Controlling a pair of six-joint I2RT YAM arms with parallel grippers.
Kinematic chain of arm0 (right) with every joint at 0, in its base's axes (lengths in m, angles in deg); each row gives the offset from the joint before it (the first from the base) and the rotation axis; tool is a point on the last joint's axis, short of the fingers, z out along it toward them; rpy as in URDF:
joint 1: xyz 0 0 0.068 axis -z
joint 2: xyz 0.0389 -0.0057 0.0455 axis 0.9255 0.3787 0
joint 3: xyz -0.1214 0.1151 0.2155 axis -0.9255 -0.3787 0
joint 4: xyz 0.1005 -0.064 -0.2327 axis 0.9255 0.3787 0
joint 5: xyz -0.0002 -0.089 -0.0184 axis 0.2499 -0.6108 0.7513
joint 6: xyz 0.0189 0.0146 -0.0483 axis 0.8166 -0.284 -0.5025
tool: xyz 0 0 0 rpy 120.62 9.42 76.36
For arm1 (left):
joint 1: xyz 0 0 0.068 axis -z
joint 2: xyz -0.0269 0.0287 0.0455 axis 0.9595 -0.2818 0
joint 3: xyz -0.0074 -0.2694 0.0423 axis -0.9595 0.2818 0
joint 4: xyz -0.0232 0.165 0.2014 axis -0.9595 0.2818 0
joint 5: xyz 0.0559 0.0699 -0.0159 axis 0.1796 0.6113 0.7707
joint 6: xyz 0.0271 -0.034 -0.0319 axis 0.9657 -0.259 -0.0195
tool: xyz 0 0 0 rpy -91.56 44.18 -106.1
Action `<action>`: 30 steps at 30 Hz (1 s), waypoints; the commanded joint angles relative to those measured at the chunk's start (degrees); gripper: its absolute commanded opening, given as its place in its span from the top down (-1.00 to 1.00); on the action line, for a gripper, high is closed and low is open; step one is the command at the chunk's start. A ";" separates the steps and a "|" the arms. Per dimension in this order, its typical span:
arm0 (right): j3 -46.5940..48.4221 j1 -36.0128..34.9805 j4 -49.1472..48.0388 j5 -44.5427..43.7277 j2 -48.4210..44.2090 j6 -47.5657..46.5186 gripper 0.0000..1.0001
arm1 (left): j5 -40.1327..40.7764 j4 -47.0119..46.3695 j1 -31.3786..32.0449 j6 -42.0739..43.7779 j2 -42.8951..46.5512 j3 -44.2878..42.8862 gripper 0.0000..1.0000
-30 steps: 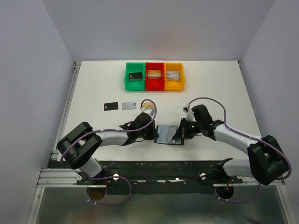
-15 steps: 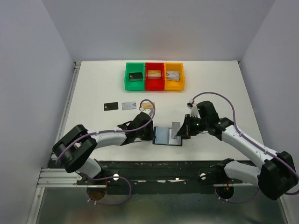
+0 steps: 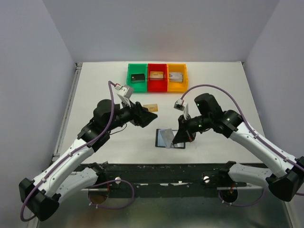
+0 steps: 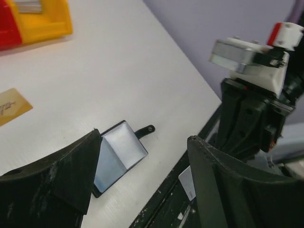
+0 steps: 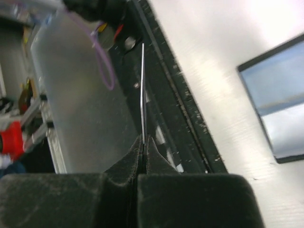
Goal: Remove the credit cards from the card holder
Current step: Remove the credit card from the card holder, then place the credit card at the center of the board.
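Observation:
The card holder (image 3: 169, 138) lies open on the table near the front edge, blue-grey inside faces up; it also shows as the card holder (image 4: 118, 152) and the card holder (image 5: 280, 109) in the wrist views. My right gripper (image 3: 181, 137) hovers at its right edge, shut on a thin silver-grey credit card (image 5: 143, 90) seen edge-on; a corner of that card (image 4: 188, 183) shows in the left wrist view. My left gripper (image 3: 148, 118) is raised and open, empty, up and to the left of the holder. A tan credit card (image 3: 150, 107) lies flat beyond it.
Green (image 3: 137, 77), red (image 3: 157, 77) and yellow (image 3: 176, 77) bins stand in a row at the back, each with credit cards inside. The table's dark front rail (image 3: 166, 167) runs just below the holder. The left arm covers the table left of the tan card.
My left gripper let go, opened, and lifted back and to the left, off the holder. My right gripper drew the silver-grey card out of the holder and raised it.

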 commanded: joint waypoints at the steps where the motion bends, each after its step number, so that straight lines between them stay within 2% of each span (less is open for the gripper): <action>1: 6.59 -6.41 13.15 6.75 3.12 -8.91 0.99 | -25.08 -1.60 -1.68 7.42 6.02 1.92 -0.65; 5: 11.86 -11.43 18.25 6.15 6.46 -12.61 1.00 | -38.89 -10.12 -1.59 2.96 7.89 4.73 -0.57; 11: 14.85 -13.37 18.17 6.31 8.14 -11.99 0.99 | -45.94 -12.15 -1.42 0.58 7.62 7.19 -0.42; 21: 20.04 -15.04 19.32 5.87 10.42 -11.82 0.99 | -44.37 -8.30 3.32 4.44 5.86 6.76 -0.24; 28: 22.33 -15.66 21.34 5.35 12.18 -13.48 0.99 | -44.10 -6.89 4.47 6.64 4.37 6.49 0.10; 30: 22.59 -15.57 21.51 5.26 12.27 -13.75 0.99 | -44.36 -7.50 4.47 6.55 4.46 6.93 0.27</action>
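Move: Back and to the right of the empty left gripper, about 8 cm each way and some 8 cm lower, is the pale credit card. The closed right fingers already hold it. The card holder lies about 3 cm back, 10 cm right and 25 cm below the left hand; the gold card on the table is 15 cm ahead, 2 cm left, 26 cm down. From the right hand, the left gripper is about 8 cm ahead, 12 cm left and 7 cm higher, the card holder 5 cm ahead, 3 cm left and 17 cm below. Swinging back about 15 cm and slightly right, the left hand rises a little, sinks again and turns some 45 degrees clockwise to face the card's free end, its wide-open fingers narrowing to roughly half to straddle it. The right hand keeps its pinch, drawing the card back 7 cm, up and a little left while turning it counter-clockwise, then nearly stops. ##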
